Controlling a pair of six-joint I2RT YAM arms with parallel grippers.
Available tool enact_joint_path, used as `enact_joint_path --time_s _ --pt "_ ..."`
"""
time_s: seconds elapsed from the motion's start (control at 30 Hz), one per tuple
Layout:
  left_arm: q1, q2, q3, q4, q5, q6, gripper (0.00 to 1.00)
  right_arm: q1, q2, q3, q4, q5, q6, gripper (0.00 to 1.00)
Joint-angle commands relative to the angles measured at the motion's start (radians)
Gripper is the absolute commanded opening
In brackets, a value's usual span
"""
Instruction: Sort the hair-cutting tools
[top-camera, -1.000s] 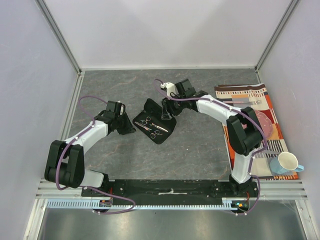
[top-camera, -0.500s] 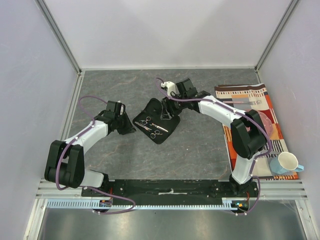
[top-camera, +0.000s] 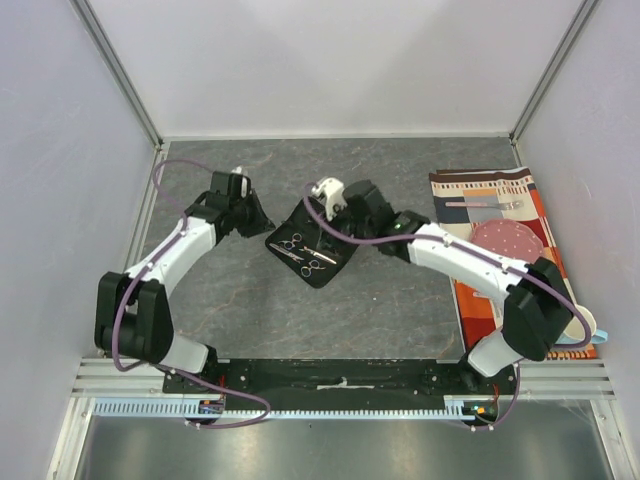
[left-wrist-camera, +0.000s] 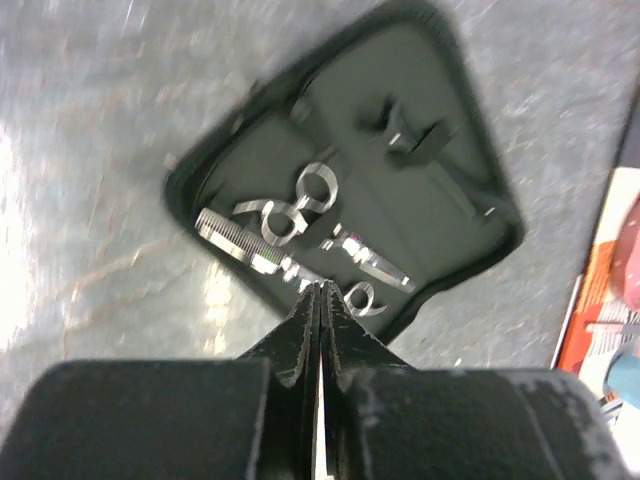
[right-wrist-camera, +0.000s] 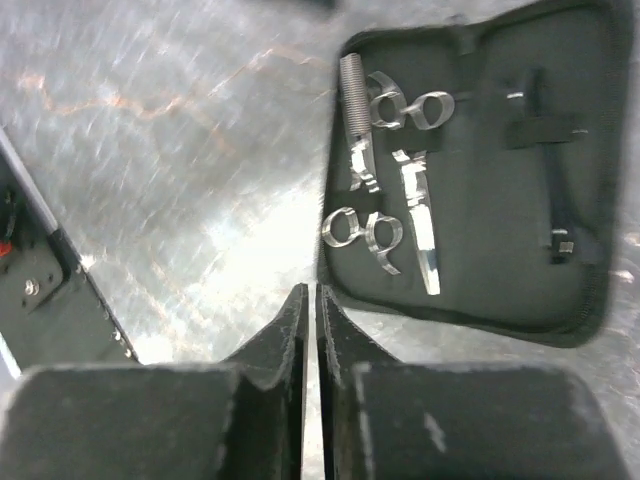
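An open black pouch (top-camera: 322, 268) lies mid-table. Inside it rest two pairs of silver scissors (right-wrist-camera: 405, 110) (right-wrist-camera: 365, 232), one with a toothed blade (right-wrist-camera: 350, 90), and a thin black stick-like piece (right-wrist-camera: 555, 180) under a strap. In the left wrist view the scissors (left-wrist-camera: 300, 200) lie on the pouch (left-wrist-camera: 430, 200). My left gripper (top-camera: 262, 224) hovers at the pouch's left edge; seen from its wrist, the left gripper (left-wrist-camera: 320, 290) is shut and empty. My right gripper (top-camera: 335, 228) hangs over the pouch's far side, and the right gripper (right-wrist-camera: 308, 292) is shut on nothing.
A striped placemat (top-camera: 500, 185) lies at the right with a fork and knife (top-camera: 485, 204) and a pink plate (top-camera: 505, 238). The right arm's elbow (top-camera: 535, 315) reaches over the mat's near end. Walls enclose the table; a black rail (top-camera: 340, 372) runs along the near edge.
The left arm swung toward the far side and its jaws closed fully. The right arm stretched left with its elbow dropping right, and its jaws narrowed to shut. The tools stayed put.
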Motion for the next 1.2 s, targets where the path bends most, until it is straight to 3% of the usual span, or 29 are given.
enact_joint_path --time_s 0.0,0.13,0.37,0.63,0.87,1.17 --pt "-0.004 0.132 0.204 0.014 0.046 0.075 0.02 0.127 -0.026 -0.070 0.036 0.085 0.066 0.00" --pt "-0.004 0.248 0.310 0.089 0.110 0.096 0.02 0.201 -0.008 -0.116 0.103 0.131 0.104 0.00" --pt "-0.013 0.504 0.527 0.227 0.313 0.082 0.02 0.321 0.166 -0.073 0.149 0.257 0.135 0.00" --pt "-0.088 0.769 0.783 0.276 0.420 0.070 0.02 0.368 0.346 0.001 0.201 0.340 0.154 0.00" --pt "-0.125 0.956 1.016 0.137 0.347 0.087 0.02 0.368 0.360 -0.016 0.197 0.417 0.183 0.00" --pt "-0.134 0.960 0.906 0.037 0.149 0.151 0.02 0.296 0.351 -0.082 0.146 0.498 0.256 0.00"
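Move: The open case's middle lies about 7 cm ahead of the left hand, 10 cm to its right and 11 cm below; the far-right edge is its goal, some 14 ahead and 15 right. In the case, the thinning scissors are 2 cm ahead and 5 right. From the right hand, the case's near corner is about 3 cm back, 4 left and 16 below, and the plain scissors 11 ahead and 5 left. Carry the shut left gripper out about 18 cm and 17 cm right, rising slightly, then sinking beyond the case's far-right edge, while it turns some 20 degrees clockwise. Meanwhile close the empty right gripper and bring it down about 15 cm, back and left, then slightly forward again, to end low just outside the near-left edge by the near corner. ##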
